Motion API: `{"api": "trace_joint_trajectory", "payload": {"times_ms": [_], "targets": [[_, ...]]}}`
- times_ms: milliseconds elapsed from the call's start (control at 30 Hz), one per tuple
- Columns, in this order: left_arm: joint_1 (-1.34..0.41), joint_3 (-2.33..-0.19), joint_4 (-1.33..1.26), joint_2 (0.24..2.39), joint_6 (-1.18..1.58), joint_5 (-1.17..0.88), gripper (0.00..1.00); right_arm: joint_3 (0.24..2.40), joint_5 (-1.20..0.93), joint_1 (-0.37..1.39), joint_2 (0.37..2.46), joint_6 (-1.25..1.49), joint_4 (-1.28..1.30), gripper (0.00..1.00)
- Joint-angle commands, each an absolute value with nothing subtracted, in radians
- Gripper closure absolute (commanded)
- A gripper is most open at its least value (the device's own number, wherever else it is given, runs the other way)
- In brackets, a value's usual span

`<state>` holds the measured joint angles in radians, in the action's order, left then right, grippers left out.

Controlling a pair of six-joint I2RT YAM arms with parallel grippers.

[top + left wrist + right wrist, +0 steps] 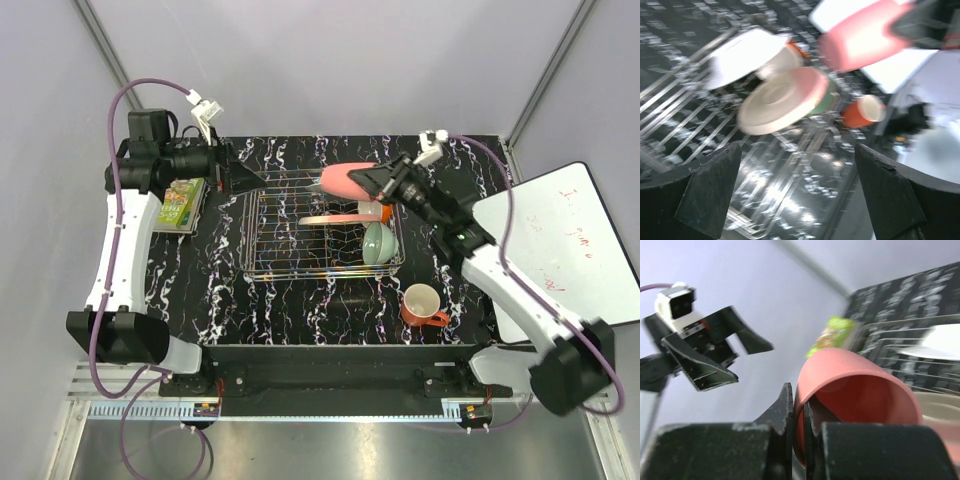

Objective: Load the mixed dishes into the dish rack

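My right gripper (377, 182) is shut on the rim of the pink cup (346, 180), one finger inside and one outside (801, 425), and holds the cup (855, 390) on its side above the back of the dish rack (300, 240). In the rack's right half stand the peach-pink plate (335, 218), the pale green bowl (378, 243) and an orange bowl (368, 210). A white plate (745, 55) leans behind the peach-pink plate (782, 100). The orange mug (423, 305) sits on the table in front of the rack's right corner. My left gripper (235, 172) hangs open and empty (797, 190) at the rack's back left corner.
A green book (180, 203) lies on the table left of the rack, under my left arm. A white board (575, 240) lies off the table's right edge. The left half of the rack holds no dishes. The table top is black marble pattern (220, 290).
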<state>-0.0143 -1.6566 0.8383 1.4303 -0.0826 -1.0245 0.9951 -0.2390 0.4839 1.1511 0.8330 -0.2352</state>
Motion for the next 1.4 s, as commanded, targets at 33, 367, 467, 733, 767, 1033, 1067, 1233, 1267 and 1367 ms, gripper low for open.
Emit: {"api": "trace_joint_trajectory", "payload": {"times_ms": [33,367,467,733,767,1033,1067,1233,1267,1367], "targets": [[0.043,-1.716,0.833,1.476,0.054,-1.379,0.01,1.072,-0.604,0.476,1.348,1.116,-0.787,1.00],[0.049,-1.658,0.825,1.482,0.054,-1.359,0.01,1.184,-0.683,0.477,1.617,1.373,-1.089,1.00],[0.043,-1.648,0.813,1.480,0.061,-1.339,0.01,1.196,-0.675,0.476,1.687,1.460,-1.173,1.00],[0.040,-1.609,0.710,1.468,0.106,-1.282,0.01,1.255,-0.670,0.483,1.851,1.664,-1.385,1.00],[0.040,-1.605,0.698,1.470,0.121,-1.278,0.01,1.259,-0.666,0.482,1.870,1.677,-1.406,1.00],[0.015,-1.552,0.611,1.477,0.159,-1.207,0.01,1.302,-0.632,0.521,1.933,1.724,-1.442,1.00],[0.008,-1.546,0.600,1.476,0.164,-1.186,0.01,1.316,-0.626,0.526,1.956,1.750,-1.466,1.00],[0.006,-1.488,0.481,1.454,0.224,-1.105,0.01,1.367,-0.589,0.554,2.022,1.819,-1.505,1.00],[-0.015,-1.482,0.459,1.450,0.235,-1.085,0.01,1.374,-0.588,0.557,2.031,1.825,-1.506,1.00],[-0.023,-1.473,0.402,1.443,0.268,-1.075,0.01,1.385,-0.575,0.566,2.045,1.839,-1.508,1.00]]}}
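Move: The pink cup, still pinched at its rim by the right fingers, lies about 21 cm to the left hand's right, roughly level with it in reach and height. From the right hand, the open left gripper to which the cup goes is some 28 cm to the left, straight across at much the same height. Below in the dish rack, the white bowl is about 15 cm ahead and 6 cm left of the right hand, the pink-edged plate 8 cm ahead and 8 cm left, both roughly 25 cm lower. The pink cup is carried left about 13 cm and some 5 cm forward by the right hand, quickly at first, then slower, the wrist rolling and swinging counter-clockwise to bring the cup's closed bottom towards the left gripper; the right grip holds. The left hand eases slightly back and up, tipping about 15 degrees, then sinks some 5 cm while moving forward to meet the cup, fingers wide open. ##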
